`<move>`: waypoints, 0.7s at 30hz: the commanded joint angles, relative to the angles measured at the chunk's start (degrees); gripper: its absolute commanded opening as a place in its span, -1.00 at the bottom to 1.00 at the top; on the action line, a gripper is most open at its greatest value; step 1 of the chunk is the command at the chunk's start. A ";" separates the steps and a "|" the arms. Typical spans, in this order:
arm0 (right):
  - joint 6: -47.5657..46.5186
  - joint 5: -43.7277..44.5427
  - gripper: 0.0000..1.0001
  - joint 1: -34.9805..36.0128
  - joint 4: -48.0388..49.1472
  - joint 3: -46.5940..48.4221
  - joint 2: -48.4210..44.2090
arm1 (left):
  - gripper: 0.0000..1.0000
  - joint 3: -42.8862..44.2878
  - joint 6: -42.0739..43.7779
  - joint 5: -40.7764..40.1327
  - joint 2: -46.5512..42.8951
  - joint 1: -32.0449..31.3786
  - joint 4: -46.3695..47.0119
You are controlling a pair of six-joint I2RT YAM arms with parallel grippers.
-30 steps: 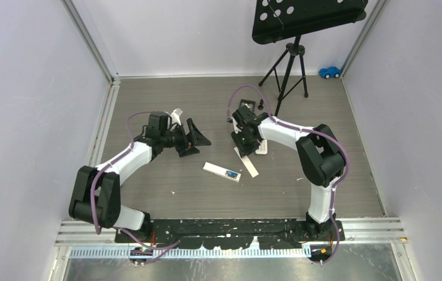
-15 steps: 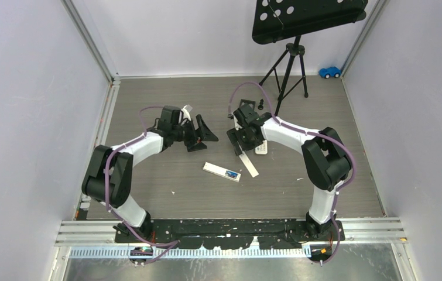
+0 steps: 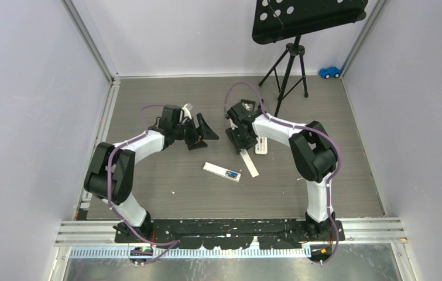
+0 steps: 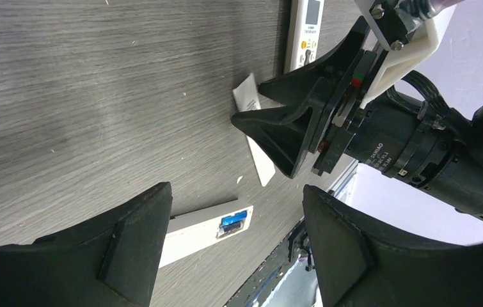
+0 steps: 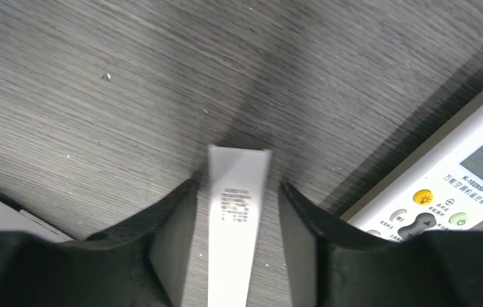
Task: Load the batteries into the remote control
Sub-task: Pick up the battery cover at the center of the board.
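A white remote control (image 3: 218,170) lies back up in the middle of the table, with its compartment open. One blue battery (image 4: 233,219) sits in that compartment, also seen as the blue battery (image 3: 230,173) from above. A slim white cover strip (image 3: 250,164) lies just right of the remote. My right gripper (image 5: 238,188) is low over the strip's far end. It is open, one finger on each side of the cover strip (image 5: 238,211), with a gap on both sides. My left gripper (image 3: 202,134) hovers open and empty to the upper left of the remote.
A second white remote with buttons (image 3: 261,146) lies close by the right gripper, on its right. A black tripod stand (image 3: 288,64) is at the back, with a small blue toy car (image 3: 330,72) in the far right corner. Walls enclose the table on three sides.
The left arm has swung its open gripper right and farther back, toward the middle. The right gripper has shifted slightly back over the cover strip's end.
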 commanded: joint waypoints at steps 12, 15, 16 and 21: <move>1.27 1.49 -0.33 0.47 -2.32 2.61 0.61 | 0.53 2.89 0.81 1.61 2.52 0.02 3.08; 0.71 0.13 -0.32 0.47 0.86 0.30 -3.73 | 0.52 3.09 0.67 1.99 3.22 -0.06 3.83; 0.51 -0.35 -0.31 0.47 1.44 -0.20 -4.92 | 0.52 3.14 0.62 2.16 3.39 -0.13 4.09; -0.29 -1.77 -0.30 0.46 2.91 -1.85 -9.35 | 0.51 3.82 0.42 2.47 4.56 -0.97 4.51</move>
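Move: The battery cover lies on the board right under the right hand, its far end already between the open fingers; its middle is about 4 cm back, 2 cm to the right and 1 cm below. The white remote stands some 6 cm to the right of this hand and 3 cm farther out, the opened remote with the blue battery some 7 cm back and 7 cm to the left. From the left hand the cover's middle is about 12 cm to the right, 7 cm back and 10 cm down. Shut the right fingers on the two long edges of the battery cover near its far end, holding the hand in place low over the board. With the grip firm, raise the right hand a little over 1 cm, drawing it back about 1 cm as it rises, and keep the fingers squeezed. ##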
